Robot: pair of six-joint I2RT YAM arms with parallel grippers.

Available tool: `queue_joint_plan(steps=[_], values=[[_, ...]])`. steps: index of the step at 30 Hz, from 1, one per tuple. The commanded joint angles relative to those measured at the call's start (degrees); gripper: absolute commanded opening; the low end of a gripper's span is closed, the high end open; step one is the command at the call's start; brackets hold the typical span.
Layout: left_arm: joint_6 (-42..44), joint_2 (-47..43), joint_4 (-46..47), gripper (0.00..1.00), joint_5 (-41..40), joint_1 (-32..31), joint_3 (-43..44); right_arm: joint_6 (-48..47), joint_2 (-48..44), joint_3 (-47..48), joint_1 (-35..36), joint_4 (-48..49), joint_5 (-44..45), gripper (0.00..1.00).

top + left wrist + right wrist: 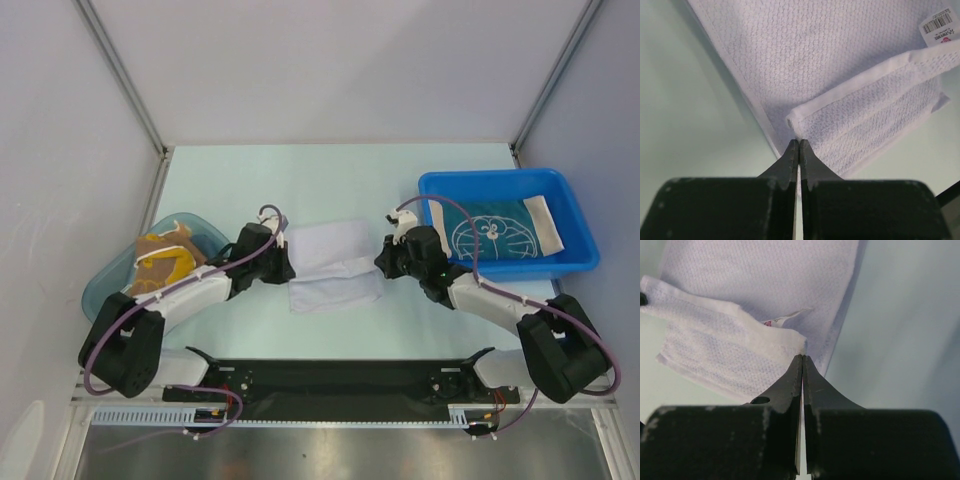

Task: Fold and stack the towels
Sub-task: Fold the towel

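A white towel (335,250) lies in the middle of the table, with one edge lifted and doubled over itself. My left gripper (291,268) is at its left side. In the left wrist view the left gripper (799,142) is shut on a corner of the raised flap of the white towel (840,60). My right gripper (381,262) is at the towel's right side. The right wrist view shows the right gripper (802,358) shut on the other corner of the flap, above the white towel (765,280). A teal-blue towel (495,235) lies flat in the blue bin.
The blue bin (500,178) stands at the right. A translucent teal tub (100,285) at the left holds a crumpled orange towel (165,265). A barcode label (937,24) shows beside the white towel's raised flap. White walls enclose the table at the back and sides.
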Motion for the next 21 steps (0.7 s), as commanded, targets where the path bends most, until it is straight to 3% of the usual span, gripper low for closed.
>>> queue_joint_plan(steps=[1, 6, 7, 9, 13, 17, 21], values=[[-2.6, -3.4, 2.2, 0.0, -1.1, -0.8, -2.4, 1.2, -2.5, -1.0, 0.4, -2.6, 3.6, 0.0], [-4.4, -3.6, 1.8, 0.06, -1.6, -1.5, -4.4, 3.1, -2.6, -2.2, 0.3, -4.7, 2.9, 0.0], [-4.7, -3.6, 1.6, 0.18, -1.8, -1.6, -5.4, 3.8, -2.4, -2.1, 0.3, -5.2, 2.4, 0.08], [-5.9, -4.5, 1.0, 0.35, -2.2, -2.3, -6.3, 5.2, -2.2, -1.6, 0.4, -7.8, 2.1, 0.13], [-7.8, -8.2, -1.6, 0.48, -2.3, -2.9, -6.8, 6.0, -3.1, -0.2, 0.4, -13.4, 1.0, 0.26], [-6.8, -9.8, -2.0, 0.56, -4.0, -2.8, -4.2, 6.0, -2.7, 3.1, 0.2, -16.1, -2.7, 0.3], [-2.7, -4.1, -4.0, 0.56, -5.4, -2.9, 1.7, 5.6, 1.0, 9.0, 0.3, -19.4, -3.9, 0.3]])
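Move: My two hands hold the folded-over edge of the pale towel by its corners. The lower layer's near left corner is about 6 cm back from my left hand and 3 cm below; its near right corner is some 6 cm back, 1 cm right and 4 cm below my right hand. The towel's far left corner lies 13 cm ahead of my left hand. The blue bin's middle is roughly 32 cm right and 9 cm ahead of my right hand. Both my hands carry the pinched edge back about 4 cm and down some 3 cm to lay it just short of the lower layer's near edge, the right also easing 2 cm to its right. I open both grippers as I lower, the left wider, and tip my right fingers about 15 degrees further downward; then my left hand rises off the towel and my right starts up. ##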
